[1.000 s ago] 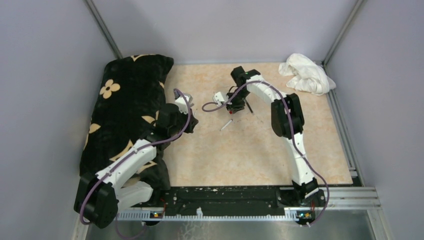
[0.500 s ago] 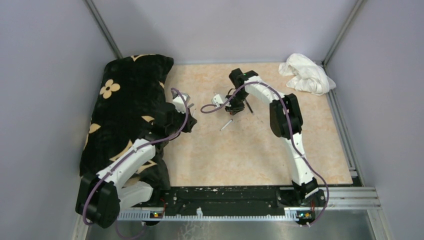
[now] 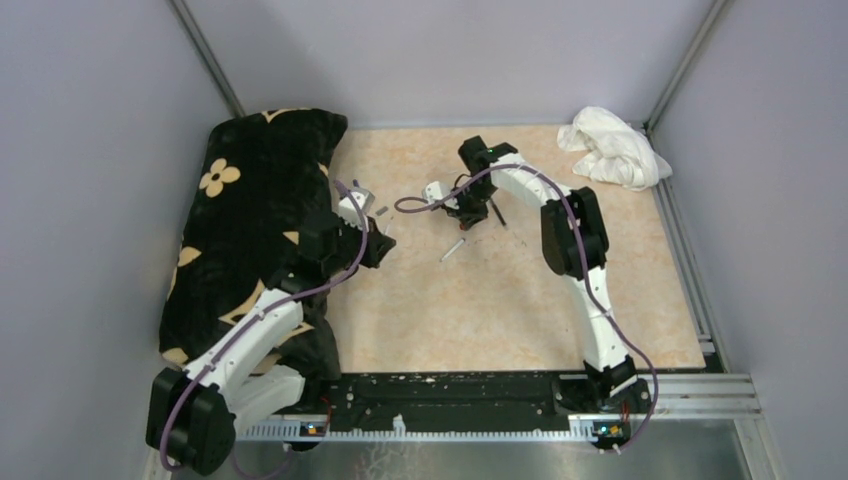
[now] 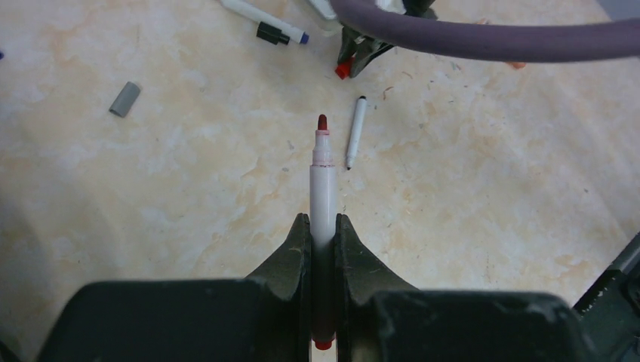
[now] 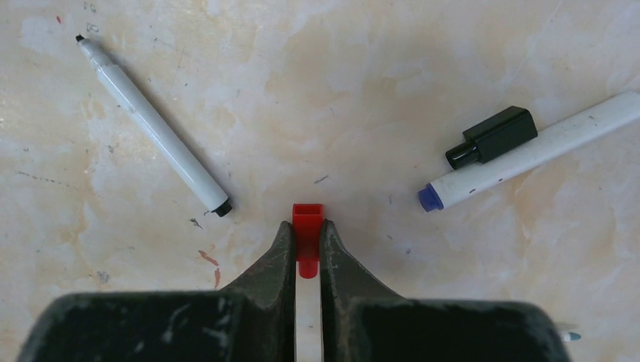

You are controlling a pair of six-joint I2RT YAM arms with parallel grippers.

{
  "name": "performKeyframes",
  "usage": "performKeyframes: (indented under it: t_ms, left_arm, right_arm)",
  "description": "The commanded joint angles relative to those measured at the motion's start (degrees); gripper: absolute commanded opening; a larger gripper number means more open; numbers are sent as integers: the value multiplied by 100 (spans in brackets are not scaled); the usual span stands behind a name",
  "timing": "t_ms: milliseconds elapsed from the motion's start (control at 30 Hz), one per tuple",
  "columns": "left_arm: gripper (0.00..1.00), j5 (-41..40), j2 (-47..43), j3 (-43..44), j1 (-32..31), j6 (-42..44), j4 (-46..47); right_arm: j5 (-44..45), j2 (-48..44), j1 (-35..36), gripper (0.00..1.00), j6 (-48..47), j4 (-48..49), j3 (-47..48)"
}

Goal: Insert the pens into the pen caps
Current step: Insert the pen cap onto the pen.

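Note:
My left gripper (image 4: 322, 226) is shut on a white pen (image 4: 322, 170). Its red tip points away from me, above the tabletop. My right gripper (image 5: 307, 232) is shut on a small red pen cap (image 5: 307, 220), low over the table with the cap's open end forward. In the top view the left gripper (image 3: 370, 210) is left of the right gripper (image 3: 466, 213), a gap between them. Lying loose are a black-tipped pen (image 5: 151, 124), a blue-tipped pen (image 5: 528, 154), a black cap (image 5: 494, 136) and a grey cap (image 4: 124, 99).
A black cloth with tan flowers (image 3: 255, 190) covers the table's left side, under the left arm. A crumpled white cloth (image 3: 612, 148) lies at the far right corner. The right arm's purple cable (image 4: 483, 38) crosses the top of the left wrist view.
The right gripper's jaws have closed on the red cap. The left arm has risen slightly with the pen in it.

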Motion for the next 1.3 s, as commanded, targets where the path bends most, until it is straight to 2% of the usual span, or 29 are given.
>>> performKeyframes:
  t_ms: [0, 67, 400, 567, 767, 1000, 1133, 1267]
  left_arm:
    - [0, 540, -401, -157, 41, -146, 471]
    - [0, 727, -509, -160, 39, -204, 568]
    - [0, 1782, -779, -178, 39, -629, 1290]
    - [0, 2310, -633, -178, 26, -1029, 2080]
    - [0, 2375, -561, -253, -2, -1520, 3015]
    - [0, 2411, -418, -4, -176, -1565, 3547]
    - [0, 2509, -334, -79, -207, -1463, 4162]
    - [0, 2628, -83, -99, -307, -1643, 4836]
  right_arm:
    - [-129, -582, 65, 0, 1038, 574, -345]
    - [-185, -844, 40, 0, 1420, 805, -520]
    - [-941, -2300, -65, 0, 2182, 1057, -1202]
    - [-1453, -2984, -219, 0, 2620, 1183, -1411]
    - [-2315, -3838, -679, 0, 3333, 1502, -1712]
    - [-2644, -4894, -842, 0, 4686, 2761, -2332]
    - [-2504, -5472, -865, 0, 5709, 3425, -2547]
    - [-2494, -6201, -869, 0, 6579, 4266, -3164]
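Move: My left hand holds the red-tipped pen with its bare tip upward. The red cap, between my right fingers at the table, is some 12 cm ahead of my left hand, 18 cm to its right and 14 cm below. From my right hand the pen is about 12 cm back, 18 cm left and 17 cm above. The black-tipped pen lies about 7 cm back and 3 cm left of my right hand; the blue marker, 8 cm ahead and 6 cm left. I lift the red cap off the table with my right hand, straight up at first, then drawing back too, some 33 cm in all, swinging the fingers about 50 degrees from down to nearly level, pointing left. My left hand rises about 15 cm with the pen, drifting right and back, its fingers levelling and turning clockwise towards the cap. Both grips stay shut. ##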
